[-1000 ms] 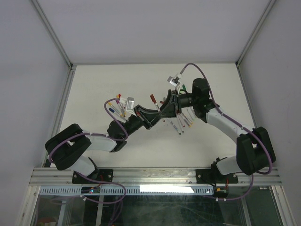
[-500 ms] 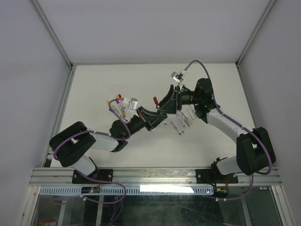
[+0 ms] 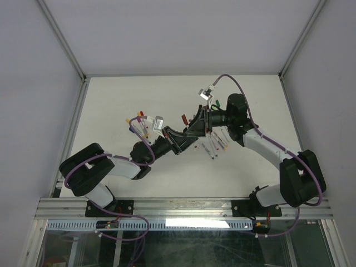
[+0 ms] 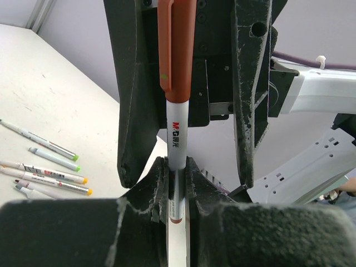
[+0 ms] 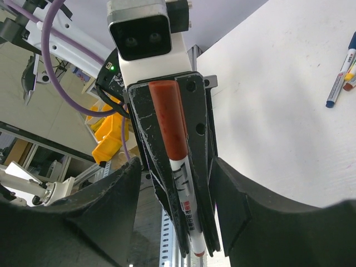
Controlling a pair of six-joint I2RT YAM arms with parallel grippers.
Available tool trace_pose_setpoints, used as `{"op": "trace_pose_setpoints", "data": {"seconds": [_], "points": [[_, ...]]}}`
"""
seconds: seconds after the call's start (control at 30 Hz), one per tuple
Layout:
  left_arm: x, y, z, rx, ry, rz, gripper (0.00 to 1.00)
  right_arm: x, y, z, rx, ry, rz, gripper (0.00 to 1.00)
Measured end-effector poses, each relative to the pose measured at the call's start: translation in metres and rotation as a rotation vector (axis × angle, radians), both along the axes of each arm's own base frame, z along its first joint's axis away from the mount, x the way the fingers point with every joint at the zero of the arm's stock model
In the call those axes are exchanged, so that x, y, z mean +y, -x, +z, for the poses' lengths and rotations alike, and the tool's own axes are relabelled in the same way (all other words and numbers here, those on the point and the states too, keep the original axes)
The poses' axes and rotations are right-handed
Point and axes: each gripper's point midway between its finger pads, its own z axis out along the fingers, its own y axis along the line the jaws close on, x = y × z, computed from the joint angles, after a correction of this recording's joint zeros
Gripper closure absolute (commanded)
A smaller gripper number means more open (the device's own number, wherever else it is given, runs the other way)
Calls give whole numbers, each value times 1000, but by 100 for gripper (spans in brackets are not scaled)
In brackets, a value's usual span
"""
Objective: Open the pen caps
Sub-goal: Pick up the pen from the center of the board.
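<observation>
My left gripper point(image 4: 177, 169) is shut on the white barrel of a pen point(image 4: 177, 139), which stands upright between its pads. The pen's red-orange cap point(image 4: 177, 50) is on the barrel and sticks out beyond them. My right gripper point(image 5: 175, 167) is open. Its fingers point(image 4: 133, 100) stand on either side of the cap with a gap on both sides. From the right wrist, the same cap point(image 5: 169, 122) runs down the middle of the view. From above, both grippers meet over the middle of the table, left point(image 3: 186, 133) and right point(image 3: 200, 119).
Loose pens and caps lie in a pile at the left point(image 3: 139, 125) and another below the right gripper point(image 3: 214, 144). A green cap point(image 3: 218, 103) lies behind the right wrist. Uncapped pens with green and yellow tips point(image 4: 50, 167) lie on the white table point(image 3: 250, 100).
The right gripper's jaws have spread wider around the cap. The left gripper has barely shifted sideways with its pen, and the two grippers sit about as far apart as before.
</observation>
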Motion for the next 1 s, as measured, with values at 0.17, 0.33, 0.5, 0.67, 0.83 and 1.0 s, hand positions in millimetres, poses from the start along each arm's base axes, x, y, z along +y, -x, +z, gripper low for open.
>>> {"op": "trace_pose_setpoints", "data": {"seconds": [0.17,0.33,0.5,0.67,0.83,1.0], "points": [[0,-1,0,1,1,3,100,0,0,-2,18,9,-2,44],[0,-1,0,2,1,4,100,0,1,-2,21,10,-2,44],[1,0,-1,10,3,2,100,-2,-2,-2,17,7,-10,44],[2,1,-4,28,3,-5,100,-7,-10,1,-2,-2,-33,44],[1,2,-7,46,3,-12,100,-8,-12,2,-37,-10,-33,14],[1,2,-8,54,4,-14,100,-8,-10,4,-95,-25,-9,18]]}}
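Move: Just ahead of and above the right hand is the brown cap of the pen, about 4 cm forward, hardly to either side and some 3 cm up. The left hand holds that pen by its lower end, so the cap is roughly 5 cm ahead, 3 cm left and 6 cm above it. On the table, about 20 cm below the right hand, loose caps lie around 9 cm ahead and 7 cm right; opened pens lie 11 cm right and 5 cm back. Opening from about half to most of its range around the upright pen, the right gripper, already straddling it without a visible grip, shifts about 1 cm forward towards the cap and nearly as far right, pitching its wrist some 5 degrees. The left hand keeps its shut grip on the pen's lower end and sinks slightly. ##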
